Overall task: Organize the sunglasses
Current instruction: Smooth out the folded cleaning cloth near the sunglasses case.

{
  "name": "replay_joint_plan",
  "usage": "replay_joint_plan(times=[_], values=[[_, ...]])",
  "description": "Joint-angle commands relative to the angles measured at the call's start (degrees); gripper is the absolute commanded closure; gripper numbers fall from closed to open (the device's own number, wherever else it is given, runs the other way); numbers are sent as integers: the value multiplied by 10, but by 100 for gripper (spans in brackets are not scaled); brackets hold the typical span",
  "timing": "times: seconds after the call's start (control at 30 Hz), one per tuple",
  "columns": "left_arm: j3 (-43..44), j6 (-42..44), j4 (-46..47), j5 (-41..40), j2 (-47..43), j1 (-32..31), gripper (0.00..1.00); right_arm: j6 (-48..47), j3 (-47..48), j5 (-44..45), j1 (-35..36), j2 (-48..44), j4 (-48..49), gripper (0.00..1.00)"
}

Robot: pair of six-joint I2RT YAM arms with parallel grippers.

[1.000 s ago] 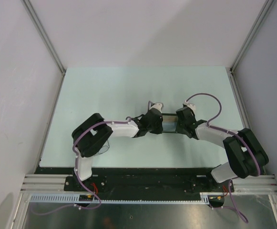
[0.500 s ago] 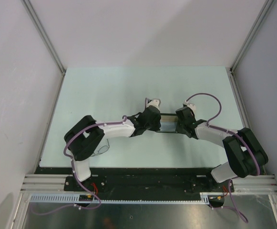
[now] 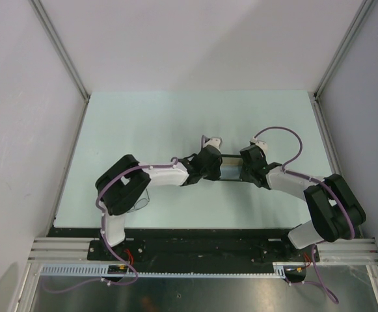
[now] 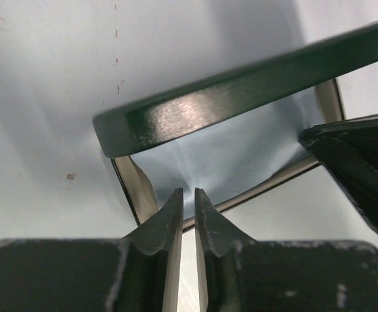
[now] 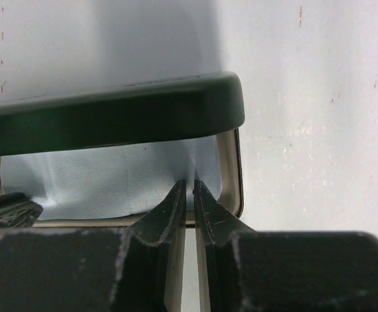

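Note:
A black oblong case (image 3: 231, 158) lies open in the middle of the table, between the two wrists. Its dark lid (image 4: 241, 84) (image 5: 110, 114) stands raised over a beige-rimmed tray. A pale blue cloth (image 4: 241, 156) (image 5: 110, 179) lies in that tray. My left gripper (image 4: 189, 190) (image 3: 219, 170) pinches the cloth at the case's left end, where the fabric puckers at the tips. At the right end my right gripper (image 5: 190, 182) (image 3: 243, 170) is shut on the cloth the same way. The sunglasses (image 3: 143, 199) show only as thin dark wire by the left arm's elbow, mostly hidden.
The right gripper's black finger (image 4: 358, 169) reaches into the left wrist view from the right. The pale green tabletop (image 3: 143, 123) is bounded by metal rails and white walls. The arm bases sit on the black bar (image 3: 195, 244) at the near edge.
The left arm's elbow swung out to the left half a second ago and has come back. The right arm and the case have not moved.

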Motion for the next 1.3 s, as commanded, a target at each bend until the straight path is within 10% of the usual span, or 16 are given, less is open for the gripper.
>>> replay_joint_plan(times=[0.0, 0.8, 1.27], values=[[18, -6, 3, -5, 21, -1, 84, 4, 22, 19, -2, -6, -5, 86], [-22, -5, -11, -74, -49, -1, 75, 23, 32, 53, -5, -16, -28, 84], [-67, 31, -50, -172, -230, 6, 44, -42, 94, 11, 66, -129, -32, 43]])
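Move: The cleaning cloth lies inside the open case, its middle about 5 cm to the left gripper's right, 1 cm ahead and 2 cm below; the case's left end is 3 cm to this gripper's left, 1 cm ahead, and the raised lid's middle 5 cm ahead, 5 cm right. From the right gripper, the cloth's middle lies some 5 cm left, 1 cm ahead and 1 cm lower, and the case's right end 3 cm right, 1 cm ahead. Lower the left gripper nearly 2 cm onto the cloth's left part and sweep it about 2 cm left towards the case's left end, while the right gripper keeps its tips on the cloth and eases just over 1 cm right. Then lift both quickly, about 10 cm up off the cloth, tipping the fingers outward and opening them to about half. ##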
